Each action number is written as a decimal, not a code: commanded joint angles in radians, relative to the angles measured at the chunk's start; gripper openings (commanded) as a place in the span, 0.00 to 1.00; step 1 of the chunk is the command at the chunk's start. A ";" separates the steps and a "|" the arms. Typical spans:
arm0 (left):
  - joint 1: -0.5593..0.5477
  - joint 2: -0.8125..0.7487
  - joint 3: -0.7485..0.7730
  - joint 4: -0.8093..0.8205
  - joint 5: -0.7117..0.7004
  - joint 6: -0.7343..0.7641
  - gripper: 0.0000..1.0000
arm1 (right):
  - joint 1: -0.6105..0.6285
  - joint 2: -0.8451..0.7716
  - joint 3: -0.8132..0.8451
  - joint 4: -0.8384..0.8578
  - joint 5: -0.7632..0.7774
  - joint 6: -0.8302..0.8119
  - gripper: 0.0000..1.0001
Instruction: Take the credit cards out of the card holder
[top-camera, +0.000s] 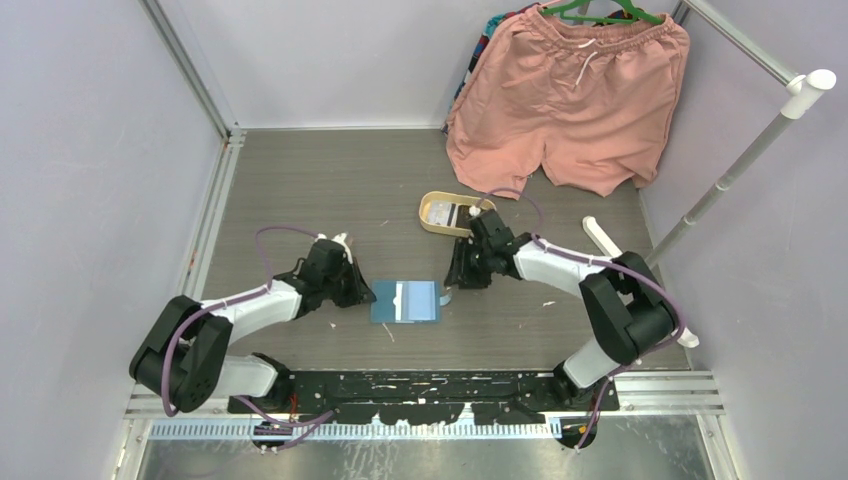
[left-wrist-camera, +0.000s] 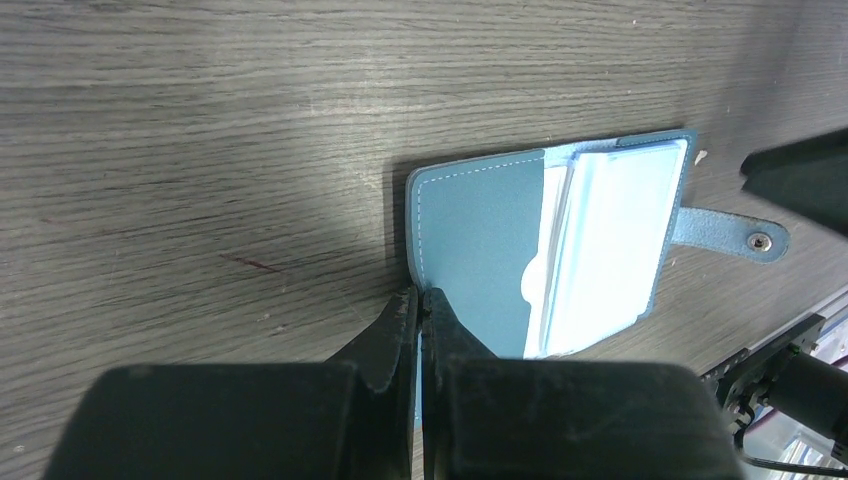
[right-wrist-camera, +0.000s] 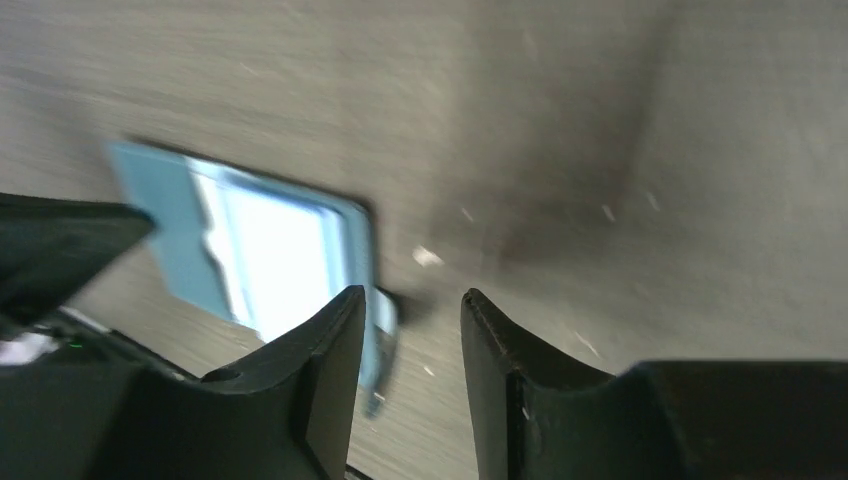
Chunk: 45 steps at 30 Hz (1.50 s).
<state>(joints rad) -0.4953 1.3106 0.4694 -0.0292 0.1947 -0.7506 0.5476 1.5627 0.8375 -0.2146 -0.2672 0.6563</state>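
The teal-blue card holder (top-camera: 405, 301) lies open and flat on the wooden table between my two arms. Its pale inner sleeves (left-wrist-camera: 612, 240) face up and its snap tab (left-wrist-camera: 728, 232) sticks out to the right. My left gripper (left-wrist-camera: 420, 296) is shut on the holder's left edge, and a blue sliver shows between the fingers. My right gripper (right-wrist-camera: 412, 296) stands open over the tab (right-wrist-camera: 383, 316), which sits just inside its left finger, unheld. A dark flat card (top-camera: 471, 213) and a paler one lie in the oval tan tray (top-camera: 432, 226). Whether cards remain in the sleeves I cannot tell.
Pink shorts (top-camera: 570, 100) hang on a green hanger at the back right. A white pipe rack (top-camera: 742, 158) slants along the right side, with a white foot (top-camera: 600, 238) on the table near my right arm. Grey walls close in left and right.
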 joint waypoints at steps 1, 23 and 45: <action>0.004 -0.021 0.026 -0.030 -0.014 0.019 0.00 | 0.063 -0.117 -0.017 -0.113 0.145 -0.017 0.44; 0.004 -0.063 0.018 -0.058 -0.018 0.019 0.00 | 0.161 -0.172 -0.027 -0.156 0.193 0.010 0.25; -0.031 -0.134 0.100 -0.120 0.018 -0.006 0.00 | 0.165 -0.126 -0.050 -0.057 0.147 0.027 0.01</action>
<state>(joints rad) -0.5026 1.2274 0.5179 -0.1345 0.1932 -0.7502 0.7074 1.4315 0.7860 -0.3344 -0.1062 0.6682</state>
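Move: The holder's clasp strap, sticking out of its right edge, lies roughly 4 cm back from the open right fingers, 1 cm to their left and 2 cm below; the open holder's middle is about 5 cm back, 11 cm left and 3 cm down. The card tray stands about 17 cm ahead and 2 cm right of them. The left fingers already grip the holder's left edge, its middle some 8 cm to their right and 1 cm back, the strap about 18 cm right, level fore and aft. The right hand comes on back about 5 cm towards the clasp strap, dipping nearly 2 cm with a slight swing right before coming up again, then holds there with a small roll of under 10 degrees while its half-open fingers close and pinch the strap's end. The left fingers keep their shut grip on the holder's left edge, easing less than 1 cm back and to the left, then rising about 2.5 cm at the very end. ##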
